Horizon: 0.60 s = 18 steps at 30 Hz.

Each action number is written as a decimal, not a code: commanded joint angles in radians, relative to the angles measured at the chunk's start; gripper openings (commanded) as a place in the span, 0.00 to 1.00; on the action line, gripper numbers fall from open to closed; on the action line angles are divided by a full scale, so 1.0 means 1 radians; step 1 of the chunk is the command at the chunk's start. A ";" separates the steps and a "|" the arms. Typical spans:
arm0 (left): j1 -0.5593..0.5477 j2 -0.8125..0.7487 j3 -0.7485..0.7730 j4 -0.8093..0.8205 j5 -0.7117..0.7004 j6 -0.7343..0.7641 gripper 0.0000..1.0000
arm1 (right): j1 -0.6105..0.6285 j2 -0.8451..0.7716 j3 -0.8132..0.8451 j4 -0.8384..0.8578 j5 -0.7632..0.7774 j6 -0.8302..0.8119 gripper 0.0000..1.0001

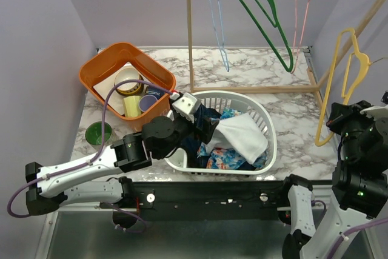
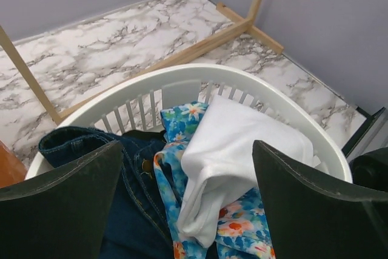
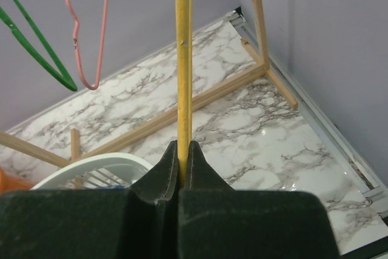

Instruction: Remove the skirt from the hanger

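A bare yellow hanger (image 1: 332, 89) stands at the right, with no garment on it. My right gripper (image 1: 333, 122) is shut on its sloping shoulder arm, which rises between the jaws in the right wrist view (image 3: 183, 59). A white basket (image 1: 267, 119) holds a white garment (image 1: 239, 134), a blue floral garment (image 1: 227, 159) and dark denim (image 1: 206, 116); I cannot tell which is the skirt. My left gripper (image 1: 203, 127) is open and empty just above the basket's left side. In the left wrist view its jaws frame the white garment (image 2: 236, 144), floral cloth (image 2: 182, 116) and denim (image 2: 79, 141).
An orange bin (image 1: 100, 74) with cups stands at the back left, and a green bowl (image 1: 97, 133) lies near it. A wooden rack (image 1: 190, 28) at the back carries a blue hanger (image 1: 218, 22), a green hanger (image 1: 270, 22) and a pink hanger (image 1: 300, 16).
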 commanded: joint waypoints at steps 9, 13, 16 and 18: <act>0.004 0.079 -0.049 0.108 0.432 -0.015 0.82 | 0.003 0.077 -0.042 0.071 -0.113 -0.169 0.01; 0.078 0.192 -0.045 0.123 0.470 -0.127 0.60 | 0.003 0.122 -0.036 0.091 -0.133 -0.223 0.01; 0.145 0.258 -0.074 0.154 0.548 -0.231 0.45 | 0.003 0.168 0.031 0.084 -0.167 -0.233 0.01; 0.172 0.275 -0.135 0.212 0.542 -0.268 0.40 | 0.002 0.215 0.075 0.078 -0.189 -0.238 0.01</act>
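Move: From the left hand, the white skirt lies some 9 cm right, barely 1 cm ahead and about 17 cm below, in the basket, whose middle is 4 cm right, 1 cm ahead and 24 cm down. The floral cloth beneath the skirt is about 8 cm right and 3 cm back. The right hand's yellow hanger is bound for the rail, some 25 cm straight ahead and 14 cm above; the pink hanger hangs 25 cm ahead, 8 cm left. Still pinching the yellow hanger, the right hand carries it about 4 cm forward towards the rack and some 3 cm down, tipping its fingers down and turning counter-clockwise slightly. The left hand rises a touch, then sinks right and down onto the white skirt's side of the basket, ending some 8 cm lower, turned about 20 degrees clockwise and tipping down, its wide-open fingers closing past halfway; touch can't be made out. ##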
